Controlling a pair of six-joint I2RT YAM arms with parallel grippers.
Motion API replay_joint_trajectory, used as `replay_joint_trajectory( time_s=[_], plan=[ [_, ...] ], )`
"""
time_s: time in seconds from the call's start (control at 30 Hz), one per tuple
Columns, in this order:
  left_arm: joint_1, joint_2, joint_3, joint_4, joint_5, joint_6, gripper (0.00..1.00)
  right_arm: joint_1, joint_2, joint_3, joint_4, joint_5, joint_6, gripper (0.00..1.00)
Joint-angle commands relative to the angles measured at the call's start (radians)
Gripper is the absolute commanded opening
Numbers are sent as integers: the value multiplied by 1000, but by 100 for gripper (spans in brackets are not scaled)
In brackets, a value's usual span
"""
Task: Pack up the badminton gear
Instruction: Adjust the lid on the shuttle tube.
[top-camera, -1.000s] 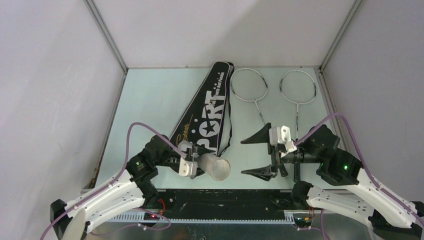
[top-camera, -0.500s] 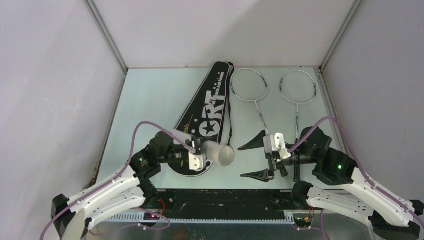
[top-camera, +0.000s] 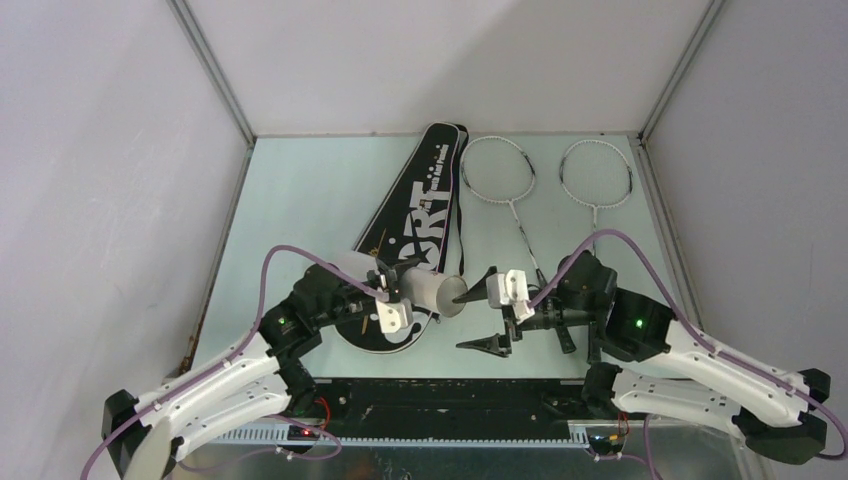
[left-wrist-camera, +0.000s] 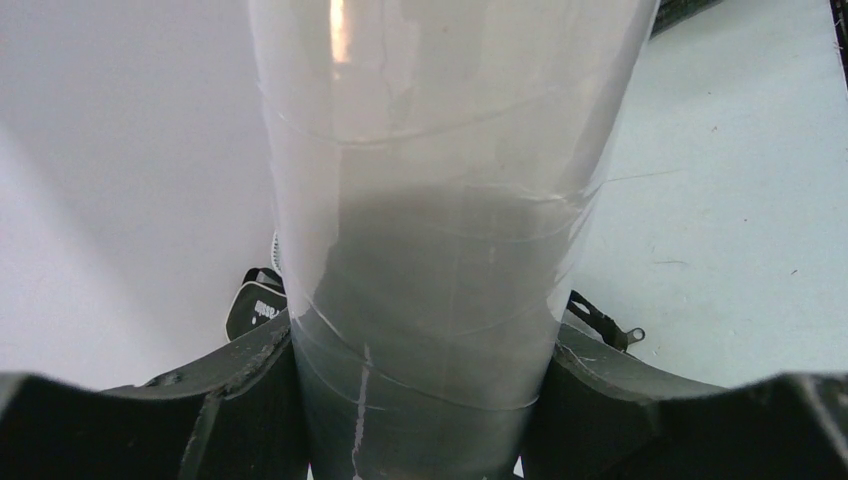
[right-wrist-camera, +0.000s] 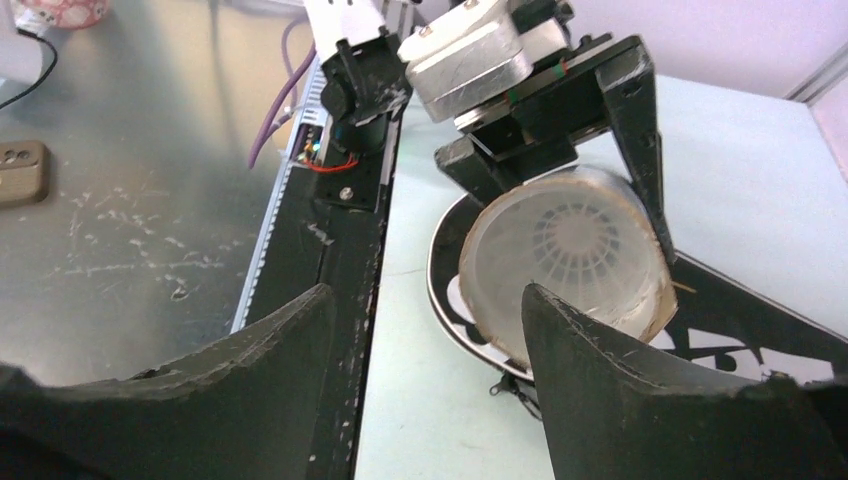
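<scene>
My left gripper (top-camera: 398, 303) is shut on the long white tube (top-camera: 432, 293), holding it roughly level over the black bag (top-camera: 418, 215) with its open mouth facing right. The left wrist view shows the tube (left-wrist-camera: 440, 200) squeezed between both fingers (left-wrist-camera: 235, 375). My right gripper (top-camera: 482, 317) is open just right of the mouth, its upper fingertip at the rim. In the right wrist view, the tube (right-wrist-camera: 565, 255) shows a white shuttlecock (right-wrist-camera: 578, 232) inside, just past my right gripper (right-wrist-camera: 425, 300). Two rackets (top-camera: 497, 172) (top-camera: 597, 174) lie at the back right.
The bag's thin strap (top-camera: 461, 250) trails along its right side, and a metal zip pull (right-wrist-camera: 512, 387) lies on the table below the tube. A black rail (top-camera: 450, 395) runs along the near edge. Grey walls (top-camera: 120, 150) close in both sides.
My left gripper has swung the tube toward the back of the table. My right gripper has moved left to the tube's mouth, and its jaws have narrowed somewhat.
</scene>
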Motion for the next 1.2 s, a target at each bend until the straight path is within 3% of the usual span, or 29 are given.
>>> replay_joint_trajectory(
  time_s=[0.0,0.23,0.37,0.5,0.6,0.73,1.17],
  plan=[
    [1,-13,16,78,9,8,55,24,39,5,124,78,-16,71],
    [2,7,26,83,-25,-5,54,83,93,5,164,195,3,63],
    [0,4,23,92,-33,-12,53,109,102,5,192,274,36,52],
    [1,0,16,102,-41,-17,53,155,117,5,210,379,40,37],
    [0,-1,15,102,-53,-20,53,174,121,5,218,451,44,17],
    [2,-4,14,92,-76,-18,52,180,103,5,219,465,57,0],
    [1,-24,-11,39,-100,34,51,173,-23,15,111,353,73,0]
  ],
)
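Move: Just ahead and to the left of the right hand sits the lid end of the shuttle tube, about 4 cm farther out, 2 cm to the left and roughly level. Well below, some 25 cm down, the racket bag's middle lies about 32 cm ahead and 11 cm left, and the nearer racket's middle about 32 cm ahead and 15 cm right. From the left hand, which grips the tube, the lid end is 6 cm right, 3 cm back and about level. Reaching forward and left some 5 cm towards the shuttle tube's lid end, the right hand turns about 15 degrees clockwise and shuts its fingers from wide open at the rim edge nearest the bases, where the tips seem to touch. It then eases back about 1 cm while rising slightly. The left hand keeps its hold on the tube, shifting forward about 1.5 cm, then slightly up and back. ##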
